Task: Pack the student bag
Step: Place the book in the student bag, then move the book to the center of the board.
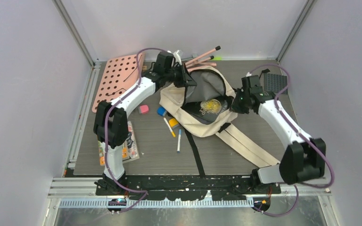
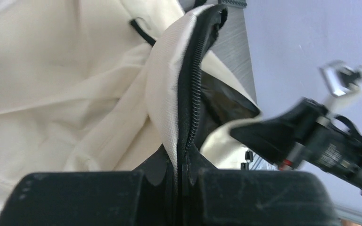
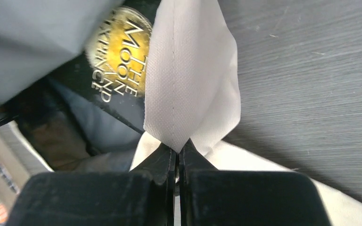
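The student bag (image 1: pixel 195 123), a cream cloth backpack with grey lining, lies open in the middle of the table. A black book with a gold emblem (image 1: pixel 210 107) sits in its mouth and also shows in the right wrist view (image 3: pixel 122 52). My left gripper (image 1: pixel 186 78) is shut on the bag's far rim, pinching the black zipper edge (image 2: pixel 192 94) between the jaws (image 2: pixel 181 162). My right gripper (image 1: pixel 234 102) is shut on the right rim, where a fold of cream cloth (image 3: pixel 188 80) is clamped at the fingertips (image 3: pixel 179 150).
A pink perforated board (image 1: pixel 118 80) and pink rods (image 1: pixel 202 54) lie at the back. Left of the bag are a pink eraser (image 1: pixel 143 109), a blue eraser (image 1: pixel 161 111), two pens (image 1: pixel 179 140) and a booklet (image 1: pixel 132 141). The bag's straps (image 1: pixel 245 143) trail forward. A black grid plate (image 1: pixel 275 82) lies at the back right.
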Controlling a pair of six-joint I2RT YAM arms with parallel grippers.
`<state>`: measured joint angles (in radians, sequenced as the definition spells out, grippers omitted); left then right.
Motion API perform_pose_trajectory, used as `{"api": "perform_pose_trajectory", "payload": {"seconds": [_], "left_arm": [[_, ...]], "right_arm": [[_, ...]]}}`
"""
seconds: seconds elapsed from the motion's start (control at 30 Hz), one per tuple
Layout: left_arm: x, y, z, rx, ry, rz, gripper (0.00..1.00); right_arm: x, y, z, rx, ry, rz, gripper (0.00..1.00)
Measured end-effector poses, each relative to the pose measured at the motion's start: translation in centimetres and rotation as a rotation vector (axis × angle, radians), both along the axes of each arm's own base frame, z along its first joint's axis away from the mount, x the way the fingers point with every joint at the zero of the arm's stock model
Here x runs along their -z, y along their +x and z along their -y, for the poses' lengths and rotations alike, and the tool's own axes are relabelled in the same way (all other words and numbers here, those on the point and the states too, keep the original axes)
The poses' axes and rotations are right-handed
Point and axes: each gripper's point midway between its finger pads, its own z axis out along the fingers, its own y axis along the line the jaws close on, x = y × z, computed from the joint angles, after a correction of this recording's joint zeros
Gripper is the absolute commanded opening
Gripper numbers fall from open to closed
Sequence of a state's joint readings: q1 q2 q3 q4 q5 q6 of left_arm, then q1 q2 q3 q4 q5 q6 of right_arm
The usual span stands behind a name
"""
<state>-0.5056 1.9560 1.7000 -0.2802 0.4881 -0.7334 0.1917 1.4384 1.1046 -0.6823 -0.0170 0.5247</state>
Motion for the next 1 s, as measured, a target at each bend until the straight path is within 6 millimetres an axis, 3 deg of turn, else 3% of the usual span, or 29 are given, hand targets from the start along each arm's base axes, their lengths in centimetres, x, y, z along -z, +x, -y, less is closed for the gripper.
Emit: {"api": "perform_pose_trajectory", "payload": {"seconds": [0.13, 0.23, 0.37, 0.5, 0.53, 0.6, 0.73, 0.8, 1.0], "left_arm": [[0.1, 1.0, -2.1, -0.039, 0.022, -0.001, 0.0], [0.2, 1.5, -3.0, -0.049, 0.036, 0.007, 0.0], [0.4, 1.3, -3.2, -0.03, 0.045, 0.009, 0.0], [0.4, 0.7, -2.8, -0.001, 0.045, 0.011, 0.01], [0.5, 0.6, -2.7, 0.005, 0.048, 0.011, 0.03], [0.7, 0.4, -2.7, 0.01, 0.055, 0.008, 0.11], [1.3, 0.2, -3.1, 0.006, 0.076, -0.013, 0.48], [1.7, 0.2, -3.6, -0.004, 0.1, -0.02, 0.62], [4.1, -0.2, -6.1, -0.056, 0.202, -0.042, 0.77]], "right_arm": [[-3.5, -1.3, -0.4, -0.024, 0.055, 0.146, 0.0], [-3.2, -2.7, -0.2, -0.029, 0.066, 0.163, 0.02], [-1.1, -3.5, 0.2, -0.019, 0.054, 0.104, 0.18], [-0.3, -3.2, 0.3, -0.023, 0.04, 0.075, 0.48], [-0.3, -3.0, 0.3, -0.021, 0.04, 0.073, 0.57], [-0.7, -2.5, 0.4, -0.026, 0.032, 0.086, 0.65], [-2.6, -1.2, 0.6, -0.026, 0.015, 0.145, 0.69], [-3.9, -0.3, 0.8, -0.022, -0.004, 0.187, 0.7], [-7.7, 1.8, 1.9, -0.002, -0.061, 0.297, 0.71]]}}
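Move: Both closed grippers hold the student bag's opening edge. From the left hand the book in its mouth lies some 11 cm right, 4 cm back and 17 cm below; the blue block is about 17 cm left and 4 cm back, the yellow block 11 cm left and 11 cm back. From the right hand the book lies roughly 14 cm left, 5 cm ahead and 8 cm lower, the black buckle about 7 cm left and 3 cm back. Lift the right hand's pinched edge about 3.5 cm while drawing it back as much, lower it, open wide to let go, then rise clear some 7 cm and forward over the bag's side. Meanwhile draw the left hand's edge leftward and slightly forward, ease back, then open the fingers and keep going left and down, rolling about 10 degrees. ##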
